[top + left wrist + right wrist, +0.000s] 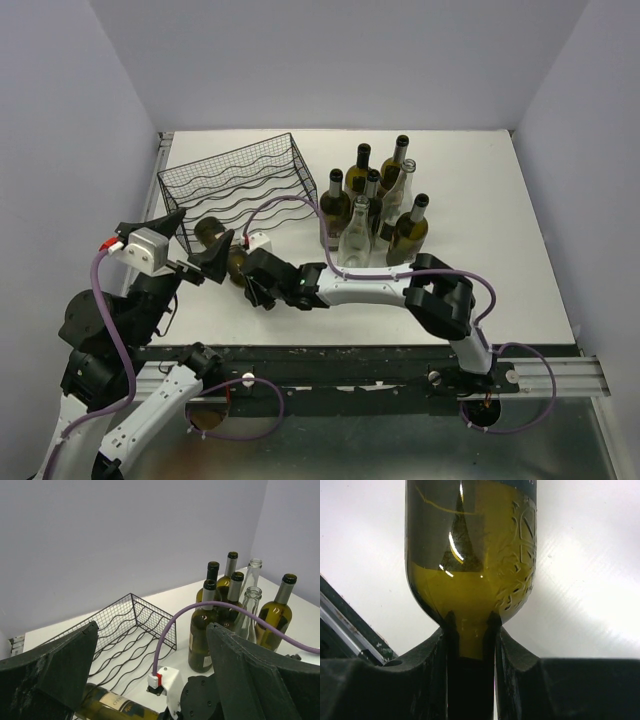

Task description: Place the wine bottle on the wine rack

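Note:
A green wine bottle (214, 238) with a light label lies on its side just in front of the black wire wine rack (240, 185), base toward the rack. My right gripper (258, 280) is shut on its neck. In the right wrist view the bottle's shoulder (470, 555) swells above the gripper (470, 630), and both fingers (432, 655) press the neck. My left gripper (192, 243) is wide open, high in the air. In the left wrist view the bottle (110, 702) lies low between the spread fingers (260, 680), with the rack (125, 630) beyond; the fingers are clear of the bottle.
A cluster of several upright bottles (375, 205), green and clear, stands right of the rack, also seen in the left wrist view (235, 610). The right arm's purple cable (170, 630) arches over the rack's near corner. Walls close in on three sides.

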You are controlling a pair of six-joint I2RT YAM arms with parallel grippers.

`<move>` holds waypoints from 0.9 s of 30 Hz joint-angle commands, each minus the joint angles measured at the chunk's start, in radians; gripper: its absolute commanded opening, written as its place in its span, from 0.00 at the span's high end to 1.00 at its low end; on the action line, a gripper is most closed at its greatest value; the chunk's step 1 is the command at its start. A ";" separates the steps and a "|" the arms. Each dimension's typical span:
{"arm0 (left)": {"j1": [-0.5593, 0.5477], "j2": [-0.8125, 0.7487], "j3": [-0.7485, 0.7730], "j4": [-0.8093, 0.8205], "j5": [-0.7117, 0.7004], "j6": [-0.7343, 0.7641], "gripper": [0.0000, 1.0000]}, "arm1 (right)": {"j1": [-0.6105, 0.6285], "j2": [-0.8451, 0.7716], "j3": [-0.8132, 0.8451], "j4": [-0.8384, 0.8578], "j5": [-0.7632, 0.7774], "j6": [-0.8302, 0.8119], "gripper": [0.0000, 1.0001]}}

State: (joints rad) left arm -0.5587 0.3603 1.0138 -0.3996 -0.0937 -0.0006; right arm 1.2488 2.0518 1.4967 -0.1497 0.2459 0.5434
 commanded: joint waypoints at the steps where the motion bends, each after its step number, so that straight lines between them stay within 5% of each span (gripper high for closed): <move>1: -0.004 -0.015 -0.003 -0.001 -0.023 -0.004 0.01 | 0.008 0.057 0.105 0.196 0.039 0.010 0.99; 20: -0.004 0.017 0.086 -0.080 -0.127 -0.004 0.01 | 0.003 0.274 0.303 0.325 0.173 0.119 0.99; 27: -0.004 0.065 0.167 -0.186 -0.109 -0.004 0.01 | -0.006 0.395 0.511 0.276 0.207 0.099 0.99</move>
State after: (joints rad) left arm -0.5587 0.3992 1.1343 -0.5243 -0.1970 -0.0010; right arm 1.2480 2.4153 1.8610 -0.0032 0.3573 0.6487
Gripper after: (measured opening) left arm 0.988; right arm 0.401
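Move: The wine bottle is already held by its neck in the right hand. The slot at the wine rack's left end lies with its middle some 26 cm ahead and 20 cm left of that hand, slightly lower. The nearest standing green bottle is about 18 cm ahead and 21 cm right of it, the clear bottle 11 cm ahead and 27 cm right. From the idle left hand the slot is roughly 27 cm ahead, 17 cm left and well below. Keeping its neck grip, the right hand carries the bottle base-first about 9 cm left, 5 cm forward, slightly lower. ##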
